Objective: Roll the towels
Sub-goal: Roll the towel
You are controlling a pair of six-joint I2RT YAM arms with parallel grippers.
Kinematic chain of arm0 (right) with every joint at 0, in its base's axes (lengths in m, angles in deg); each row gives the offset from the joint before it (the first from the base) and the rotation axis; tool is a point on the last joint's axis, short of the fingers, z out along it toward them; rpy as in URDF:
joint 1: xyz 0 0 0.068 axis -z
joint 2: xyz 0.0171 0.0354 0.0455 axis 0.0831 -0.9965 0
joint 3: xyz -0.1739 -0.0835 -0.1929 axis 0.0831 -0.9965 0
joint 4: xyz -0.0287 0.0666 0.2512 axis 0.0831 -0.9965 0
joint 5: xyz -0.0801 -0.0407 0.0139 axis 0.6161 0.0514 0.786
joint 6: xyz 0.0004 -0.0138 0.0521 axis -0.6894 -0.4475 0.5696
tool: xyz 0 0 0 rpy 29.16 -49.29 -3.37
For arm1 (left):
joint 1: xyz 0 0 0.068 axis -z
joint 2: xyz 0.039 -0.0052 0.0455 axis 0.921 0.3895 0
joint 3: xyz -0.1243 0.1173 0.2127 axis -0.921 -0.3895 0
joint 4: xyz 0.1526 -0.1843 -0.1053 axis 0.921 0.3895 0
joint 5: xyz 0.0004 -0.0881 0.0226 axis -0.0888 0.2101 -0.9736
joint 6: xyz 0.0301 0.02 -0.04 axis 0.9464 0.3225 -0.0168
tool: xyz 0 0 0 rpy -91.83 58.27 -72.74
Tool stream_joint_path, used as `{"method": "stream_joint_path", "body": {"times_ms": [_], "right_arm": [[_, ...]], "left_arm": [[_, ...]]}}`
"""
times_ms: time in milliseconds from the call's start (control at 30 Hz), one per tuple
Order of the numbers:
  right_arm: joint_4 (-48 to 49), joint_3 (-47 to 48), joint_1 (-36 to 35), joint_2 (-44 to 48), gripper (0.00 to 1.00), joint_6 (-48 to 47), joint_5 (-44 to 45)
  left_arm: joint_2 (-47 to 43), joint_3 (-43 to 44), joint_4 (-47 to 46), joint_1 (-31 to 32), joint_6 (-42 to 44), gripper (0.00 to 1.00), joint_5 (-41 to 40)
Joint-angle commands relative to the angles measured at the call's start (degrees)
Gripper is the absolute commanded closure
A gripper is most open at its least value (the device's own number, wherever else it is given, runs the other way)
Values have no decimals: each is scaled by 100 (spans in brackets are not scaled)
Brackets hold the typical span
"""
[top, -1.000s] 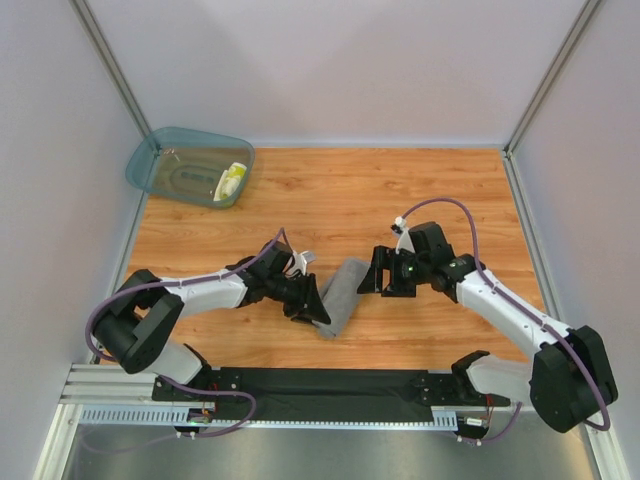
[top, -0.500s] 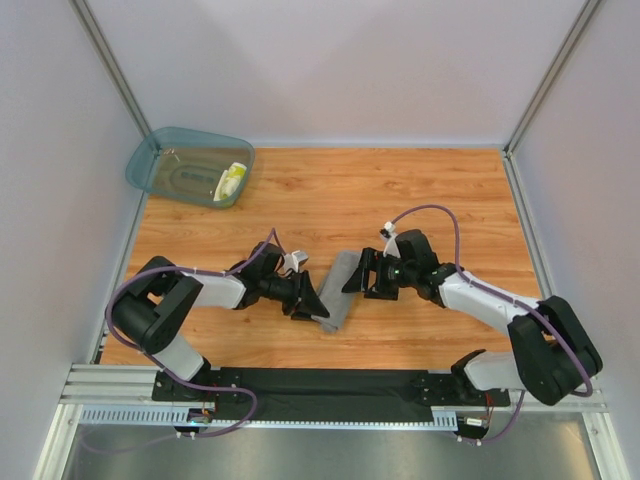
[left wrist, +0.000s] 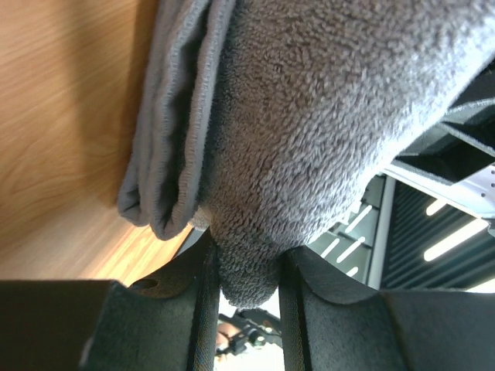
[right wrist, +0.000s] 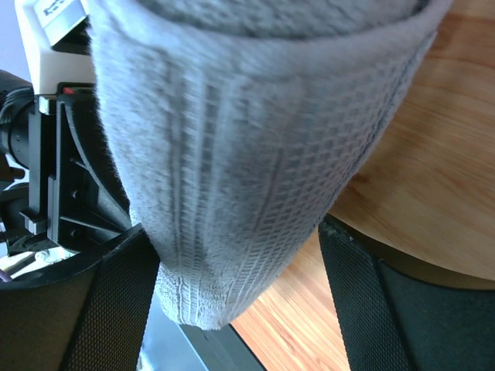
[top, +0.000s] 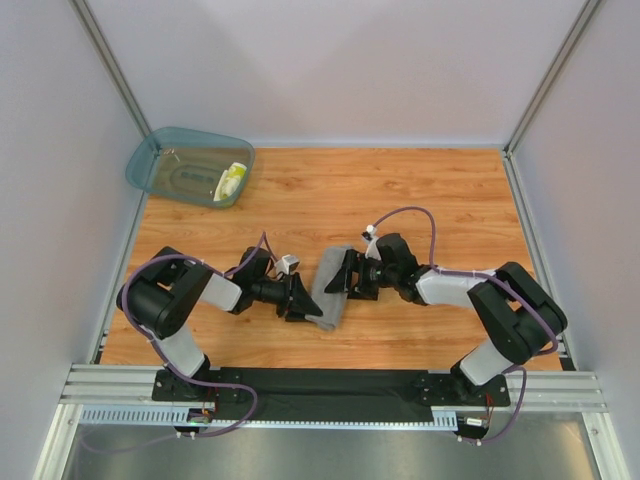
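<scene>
The grey towel [top: 328, 291] lies partly rolled and bunched on the wooden table between my two grippers. My left gripper [top: 303, 299] is shut on a thick fold at its left side; in the left wrist view the terry towel [left wrist: 325, 116] is pinched between the two fingers [left wrist: 203, 294]. My right gripper [top: 342, 279] stands open around the towel's right end [right wrist: 247, 139], with a gap to the right-hand finger [right wrist: 348, 286]. The small yellow-and-white cloth [top: 232, 181] lies in the teal tub.
The translucent teal tub [top: 175, 160] sits at the table's far left corner, against the left wall. Grey walls close the table on the left, back and right. A black rail [top: 320, 385] with both arm bases runs along the near edge.
My right arm has swung left and its open jaws have come around the towel's end. My left arm has drawn back a little, still holding the towel, which looks more bunched.
</scene>
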Motion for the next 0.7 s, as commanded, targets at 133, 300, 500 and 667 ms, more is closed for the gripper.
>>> {"method": "stream_joint_path", "body": {"times_ms": [133, 300, 500, 667], "right_arm": [[822, -62, -298, -648, 27, 207, 190], [1173, -36, -342, -938, 53, 339, 102], [1017, 61, -334, -763, 65, 225, 102], [674, 210, -333, -552, 67, 85, 94]], "left_arm": [[265, -263, -955, -62, -402, 74, 37], [240, -307, -938, -80, -367, 58, 20], [-462, -175, 874, -80, 642, 42, -454], [-1815, 378, 3638, -80, 2163, 39, -1735]]}}
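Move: The towel's grey roll lies between my hands, its long side running outward from me. From my open right hand its middle is about 3 cm to the left, 2 cm back and 1 cm lower. From my left hand, still shut on its near end, the middle lies some 5 cm ahead, 4 cm to the right and 1 cm below. My left gripper is about 8 cm back and 7 cm left of the right hand. I carry my right hand about 3 cm left, low over the wood, with the roll's far part between its fingers, and close them until they pinch it. As they close, my left fingers open and let go of the near end, then that hand backs off nearly 2 cm to the left, its wrist tilting slightly. ##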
